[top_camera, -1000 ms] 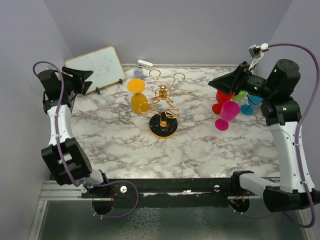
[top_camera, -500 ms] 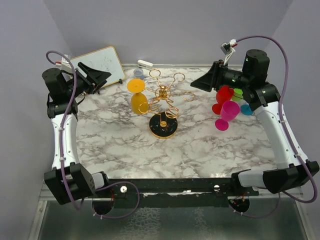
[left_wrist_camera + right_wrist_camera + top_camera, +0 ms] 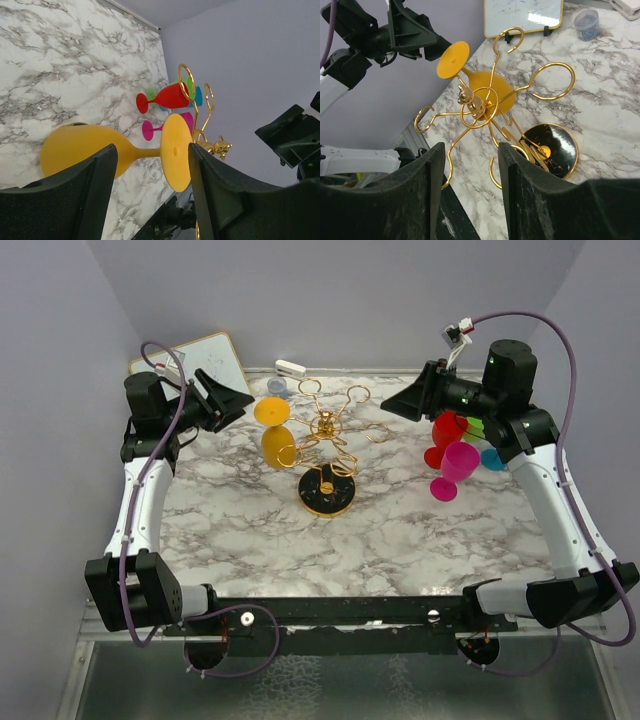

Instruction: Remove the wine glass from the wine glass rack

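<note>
The gold wine glass rack [image 3: 326,430] stands mid-table on its round black base [image 3: 328,494]. A yellow wine glass [image 3: 273,412] hangs upside down from one of its left arms, foot up and bowl below. My left gripper [image 3: 243,400] is open just left of the glass foot, not touching it. In the left wrist view the yellow wine glass [image 3: 80,150] lies beyond the open left gripper [image 3: 152,150]. My right gripper [image 3: 387,410] is open, raised to the right of the rack. The right wrist view looks past the right gripper [image 3: 471,147] down on the rack [image 3: 480,107] and the yellow wine glass [image 3: 454,59].
Red [image 3: 447,430], pink [image 3: 459,464], green [image 3: 481,427] and blue [image 3: 496,454] glasses stand clustered at the right under my right arm. A whiteboard [image 3: 205,365] leans at the back left, with a small blue cup [image 3: 277,386] and a white object [image 3: 290,368] by the back wall.
My left arm has swung right, bringing its gripper close to the yellow glass foot. My right gripper moved left toward the rack, then held still.
</note>
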Controlling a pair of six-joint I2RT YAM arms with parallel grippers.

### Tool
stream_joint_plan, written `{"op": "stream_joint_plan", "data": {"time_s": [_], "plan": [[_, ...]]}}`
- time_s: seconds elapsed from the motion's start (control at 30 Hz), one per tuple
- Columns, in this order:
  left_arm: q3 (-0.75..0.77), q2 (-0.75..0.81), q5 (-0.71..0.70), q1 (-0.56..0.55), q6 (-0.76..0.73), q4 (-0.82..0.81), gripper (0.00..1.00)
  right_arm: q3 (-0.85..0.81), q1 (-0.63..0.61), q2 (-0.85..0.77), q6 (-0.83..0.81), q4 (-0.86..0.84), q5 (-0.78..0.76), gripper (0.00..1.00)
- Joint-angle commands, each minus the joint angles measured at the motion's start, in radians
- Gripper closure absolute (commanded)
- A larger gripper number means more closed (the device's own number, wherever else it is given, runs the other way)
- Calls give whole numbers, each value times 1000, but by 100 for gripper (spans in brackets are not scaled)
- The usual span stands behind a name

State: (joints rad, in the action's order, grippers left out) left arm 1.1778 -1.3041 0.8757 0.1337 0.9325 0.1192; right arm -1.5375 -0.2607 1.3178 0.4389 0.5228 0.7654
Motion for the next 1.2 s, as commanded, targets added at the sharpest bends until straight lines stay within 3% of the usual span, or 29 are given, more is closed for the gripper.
{"op": "stream_joint_plan", "data": {"time_s": [0.0,0.53,0.67,0.8,1.17], "plan": [[-14,-12,2,-16,20,-67,40,8,-6,-23,-3,-21,-42,54],[-42,-29,21,-82,87,-147,48,62,-6,-47,1,-48,-55,55],[-43,-33,21,-88,92,-155,55,72,-6,-54,3,-50,-59,55],[-50,-29,20,-89,98,-161,68,76,-6,-61,4,-52,-64,55],[-55,-23,39,-91,126,-180,84,89,-6,-72,7,-54,-77,55]]}}
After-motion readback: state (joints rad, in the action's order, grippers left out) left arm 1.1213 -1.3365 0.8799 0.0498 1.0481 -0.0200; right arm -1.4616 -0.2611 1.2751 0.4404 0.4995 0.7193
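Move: The foot of the upside-down orange wine glass is about 6 cm to the left hand's right, some 1 cm farther out and 1 cm lower. The rack's gold hub stands roughly 15 cm to that hand's right, 1 cm back and 2 cm below; the rack's empty far-left loop is about 12 cm right and 4 cm farther out, level in height. From the right hand the foot lies some 21 cm left, 3 cm forward and 6 cm below. Fingertips come to pinch the near left rim of the orange glass's foot: the left hand slides about 3 cm to its right, sinking slightly, with the foot coming between its open fingers. It then holds its place while the fingers close from a bit over half open to nearly shut. ##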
